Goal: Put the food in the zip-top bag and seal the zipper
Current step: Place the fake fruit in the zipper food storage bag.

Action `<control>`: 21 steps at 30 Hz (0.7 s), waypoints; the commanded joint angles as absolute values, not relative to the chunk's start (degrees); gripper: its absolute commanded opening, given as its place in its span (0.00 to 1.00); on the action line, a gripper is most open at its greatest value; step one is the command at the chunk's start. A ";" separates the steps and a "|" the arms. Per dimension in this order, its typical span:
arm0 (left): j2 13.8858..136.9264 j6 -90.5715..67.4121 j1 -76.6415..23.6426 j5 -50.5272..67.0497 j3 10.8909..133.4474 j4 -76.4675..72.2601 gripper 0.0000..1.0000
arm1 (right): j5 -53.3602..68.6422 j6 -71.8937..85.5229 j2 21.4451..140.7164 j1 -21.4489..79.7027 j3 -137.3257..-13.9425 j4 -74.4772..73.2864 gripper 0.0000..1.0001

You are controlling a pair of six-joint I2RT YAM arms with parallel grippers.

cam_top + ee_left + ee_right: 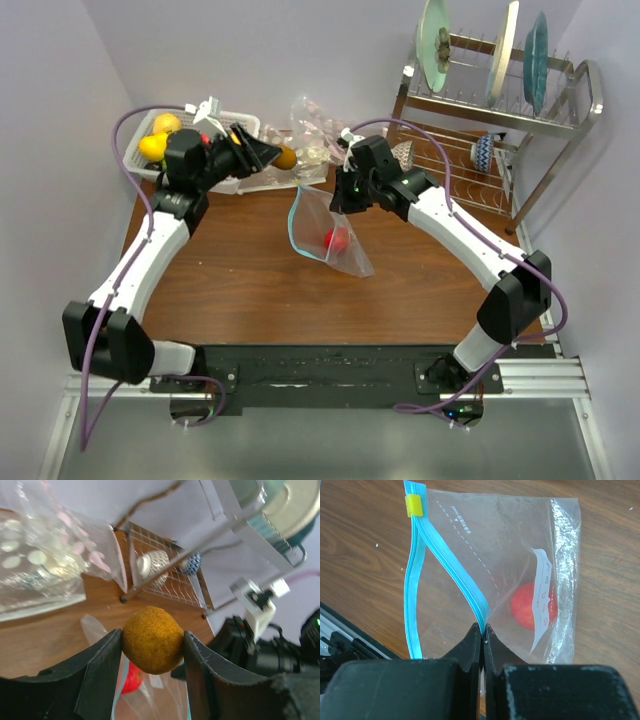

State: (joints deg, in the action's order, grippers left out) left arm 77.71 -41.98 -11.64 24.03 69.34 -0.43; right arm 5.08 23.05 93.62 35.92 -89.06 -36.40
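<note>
My left gripper [152, 647] is shut on an orange fruit [152, 639], held above the table beside the white basket [240, 122]; the fruit also shows in the top view [286, 158]. My right gripper [483, 629] is shut on the light-blue zipper [451, 565] of the zip-top bag [510, 555], holding its mouth open. A yellow slider [413, 505] sits at the zipper's far end. A red fruit [527, 605] lies inside the bag; it also shows in the top view [336, 239]. Yellow fruits [160, 135] lie in the basket.
A metal dish rack [500, 130] with plates and a patterned cup [483, 152] stands at the back right. Other clear dotted bags [315, 125] lie at the back middle. The table's front edge carries the arm bases.
</note>
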 commanded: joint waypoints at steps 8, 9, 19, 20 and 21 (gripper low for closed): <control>71.90 -43.86 -22.84 20.13 57.93 -5.62 0.40 | 6.06 23.29 93.60 35.33 -92.28 -36.39 0.00; 71.98 -43.68 -23.46 19.52 56.70 -5.97 0.40 | 5.89 23.20 93.52 35.42 -92.29 -36.56 0.00; 75.85 -34.81 -30.49 13.79 57.30 -0.18 0.76 | 5.63 23.20 92.99 35.24 -91.58 -36.47 0.00; 76.20 -34.37 -30.67 13.54 57.83 -0.18 0.81 | 5.45 23.20 92.90 35.33 -91.50 -36.47 0.00; 76.38 -33.93 -30.85 13.19 58.27 2.17 0.99 | 5.45 23.12 92.90 35.33 -91.41 -36.47 0.00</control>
State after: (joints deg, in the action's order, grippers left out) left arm 75.11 -38.11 -29.80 15.09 55.55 -1.06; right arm 5.43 23.14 93.65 35.55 -89.76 -36.58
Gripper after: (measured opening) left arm 0.773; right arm 0.012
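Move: The left hand already holds the orange-brown fruit; the open mouth of the zipper bag lies about 10 cm to its right, 8 cm back and 16 cm below. The red fruit inside the bag is roughly 17 cm right, 5 cm back and 23 cm down, and the yellow slider some 6 cm right, 4 cm ahead and 15 cm below. From the right hand, the mouth's middle lies about 7 cm left, 2 cm back and 5 cm below. Its fingers letting go of the orange-brown fruit only at the very end, the left hand first swings back and to the right towards the bag, then sinks steeply over the open mouth, some 9 cm right, 8 cm back and 10 cm down in all, the wrist turning slightly clockwise. The right hand stays in place, still pinching the zipper edge to hold the bag open. ##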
